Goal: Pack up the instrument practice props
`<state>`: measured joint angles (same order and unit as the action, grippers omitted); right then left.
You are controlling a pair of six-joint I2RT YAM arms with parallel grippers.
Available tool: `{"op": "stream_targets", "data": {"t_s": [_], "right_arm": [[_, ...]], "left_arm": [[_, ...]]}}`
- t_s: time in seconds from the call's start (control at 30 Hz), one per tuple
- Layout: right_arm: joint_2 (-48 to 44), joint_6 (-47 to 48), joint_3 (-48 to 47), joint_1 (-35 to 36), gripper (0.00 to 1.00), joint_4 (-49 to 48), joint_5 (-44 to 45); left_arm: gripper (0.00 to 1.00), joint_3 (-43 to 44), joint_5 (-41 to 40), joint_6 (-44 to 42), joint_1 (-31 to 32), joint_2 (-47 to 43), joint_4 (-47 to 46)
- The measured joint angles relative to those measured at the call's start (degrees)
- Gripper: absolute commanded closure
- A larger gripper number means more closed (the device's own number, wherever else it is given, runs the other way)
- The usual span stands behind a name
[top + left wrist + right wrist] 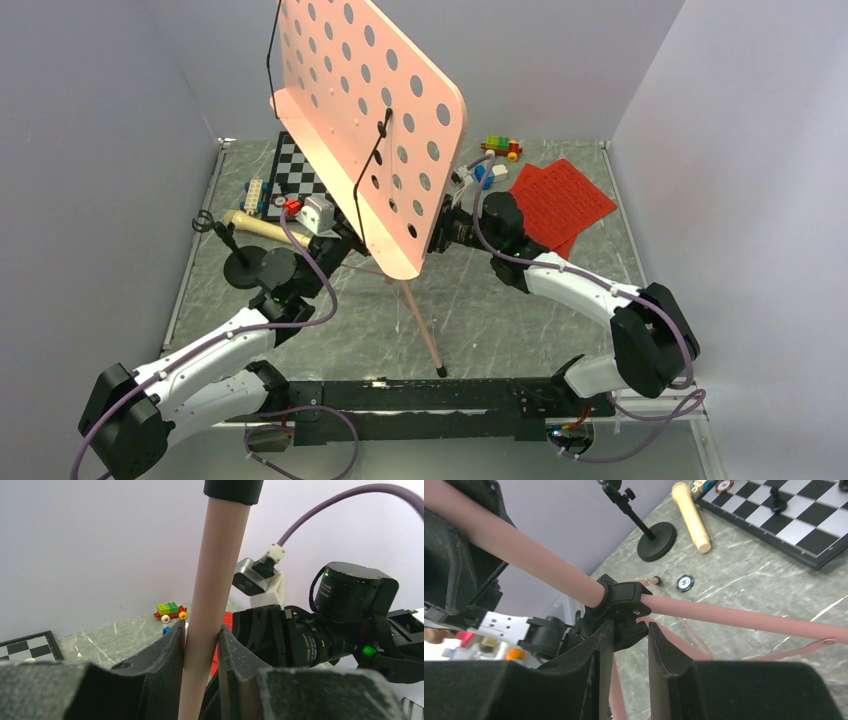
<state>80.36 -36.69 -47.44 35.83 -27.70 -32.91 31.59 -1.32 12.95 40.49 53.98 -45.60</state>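
Observation:
The pink perforated music stand (372,120) stands tilted at mid-table, one tripod leg (425,330) reaching toward the near edge. My left gripper (201,630) is shut on its pink pole (215,570), below the desk. My right gripper (629,625) comes from the other side, and its fingertips are shut on the pole's black collar (621,600). The cream microphone (250,225) lies flat at the left, beside its black round-base stand (248,270). The red sheet-music pages (560,200) lie at the back right.
A chessboard (300,170) with pieces sits at the back, partly hidden by the pink desk. A toy brick car (500,148) and loose bricks (480,172) are behind my right gripper. A poker chip (685,582) lies near the tripod legs. Walls close three sides.

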Motion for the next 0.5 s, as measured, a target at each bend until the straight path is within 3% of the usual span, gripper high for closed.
{"op": "stream_targets", "data": {"t_s": [0.13,0.37,0.5], "right_arm": [[-0.8,6.4,0.3,2.0,1.00,-0.7,3.3],[-3.7,24.3,0.1,10.1,1.00,0.9,18.6],[-4.7,28.7,0.4,12.1,0.99,1.9,24.3]], "left_arm": [[1.00,0.0,0.0,0.1,0.0,0.5,-0.5],[1.00,0.0,-0.3,0.0,-0.5,0.7,-0.7],[1.00,0.0,-0.3,0.1,-0.5,0.8,-0.8]]}}
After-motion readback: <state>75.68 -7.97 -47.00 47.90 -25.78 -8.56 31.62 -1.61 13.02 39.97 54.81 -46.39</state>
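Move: The stand's black collar is already in the right hand's fingers; its middle lies about 3 cm to that hand's left and 1 cm above, level with it fore and aft. On the table some 23 cm below the right hand, the chessboard is about 26 cm ahead and 18 cm left, the microphone about 13 cm ahead and 31 cm left. The left hand still holds the pole, with the collar roughly 11 cm straight below it. The right hand, gripping the edge of the stand's black collar, rolls some 30 degrees counter-clockwise as seen from behind the hand looking along its fingers, while easing a little over 1 cm up and about as far left, its fingertips tipping down and swinging slightly forward. Late in that twist its grip comes off the collar and the fingers snap fully shut on nothing, just in front of it, while the left hand stays put and keeps its pinch on the pole above. ##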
